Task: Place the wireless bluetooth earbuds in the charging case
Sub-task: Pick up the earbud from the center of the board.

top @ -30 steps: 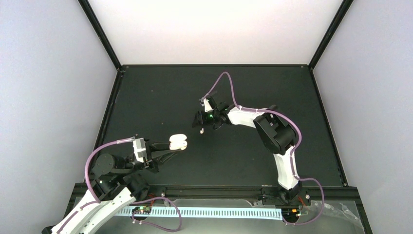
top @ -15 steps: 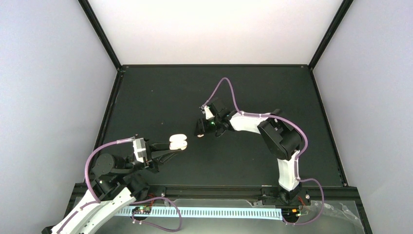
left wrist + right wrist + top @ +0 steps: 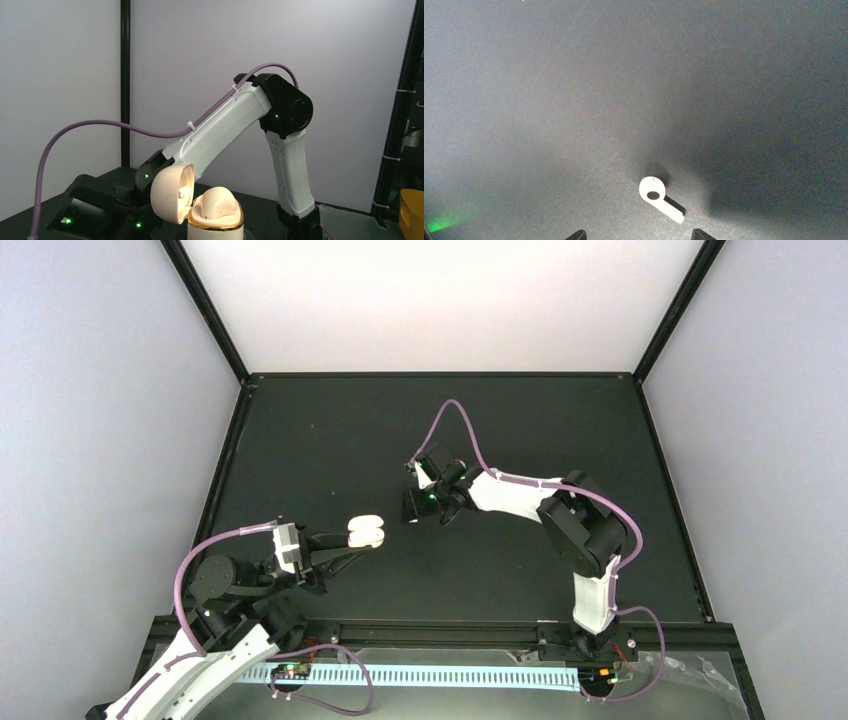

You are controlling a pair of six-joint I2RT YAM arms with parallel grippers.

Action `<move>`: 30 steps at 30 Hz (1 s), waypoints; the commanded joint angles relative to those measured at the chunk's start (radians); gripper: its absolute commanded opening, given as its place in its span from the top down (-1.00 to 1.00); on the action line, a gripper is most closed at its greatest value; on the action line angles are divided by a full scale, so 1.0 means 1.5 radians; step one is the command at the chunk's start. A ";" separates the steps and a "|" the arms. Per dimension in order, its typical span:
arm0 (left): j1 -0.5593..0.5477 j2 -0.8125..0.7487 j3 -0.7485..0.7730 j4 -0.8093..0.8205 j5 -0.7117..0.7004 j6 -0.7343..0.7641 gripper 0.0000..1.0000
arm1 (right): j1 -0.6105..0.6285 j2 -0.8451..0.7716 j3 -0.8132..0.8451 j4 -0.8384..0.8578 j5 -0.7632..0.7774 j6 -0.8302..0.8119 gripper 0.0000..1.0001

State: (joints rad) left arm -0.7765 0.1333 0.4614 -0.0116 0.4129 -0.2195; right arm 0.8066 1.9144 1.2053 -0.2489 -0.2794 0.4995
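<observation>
The charging case (image 3: 366,531) is cream with a gold rim and sits in my left gripper (image 3: 356,541), which is shut on it near the table's front left. In the left wrist view its lid (image 3: 171,193) hangs open to the left. A pale beige earbud (image 3: 216,200) is seated in the base (image 3: 215,231). My own left fingers are below that frame. One white earbud (image 3: 659,196) lies flat on the black mat, stem pointing down-right. My right gripper (image 3: 639,235) hovers over it, open, with a fingertip on each side and neither touching it.
The right arm (image 3: 235,120) stretches across the table behind the case, its wrist (image 3: 430,495) about a hand's width right of the case. A black frame rail (image 3: 440,374) borders the mat (image 3: 540,430). A yellow object (image 3: 412,212) shows at the far right.
My right gripper has shifted slightly toward the front left over the white earbud, and its elbow has swung right. The left arm and the case have stayed still.
</observation>
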 commanded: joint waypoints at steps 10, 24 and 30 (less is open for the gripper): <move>-0.002 -0.003 0.007 0.006 0.006 -0.003 0.97 | 0.024 0.080 0.126 -0.101 0.097 -0.042 0.12; -0.002 -0.002 0.006 0.006 0.005 -0.004 0.97 | 0.033 0.104 0.146 -0.116 0.107 -0.048 0.30; -0.002 -0.004 0.006 0.004 0.004 -0.005 0.97 | 0.039 0.115 0.162 -0.128 0.113 -0.051 0.36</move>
State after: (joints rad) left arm -0.7765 0.1329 0.4614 -0.0120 0.4129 -0.2199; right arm 0.8543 2.0655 1.4178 -0.4149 -0.1329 0.4385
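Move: Just beyond the right fingertips, the earbud lies on the board about 1 cm ahead of that hand, 2 cm to its left and 3 cm below. The open charging case, held up by the left hand, is roughly 18 cm back from the right hand, 7 cm to its left and 30 cm higher. From the left hand, the earbud lies about 20 cm ahead, 7 cm to the right and some 33 cm down. Lifting about 1 cm first while shifting forward and left, the right hand then sinks some 3 cm around the earbud, ending roughly 1.5 cm farther forward and left. It tips about 10 degrees steeper towards the board as its fingers narrow steadily from half open to a third, one either side of the earbud's head, not yet pinching it. ##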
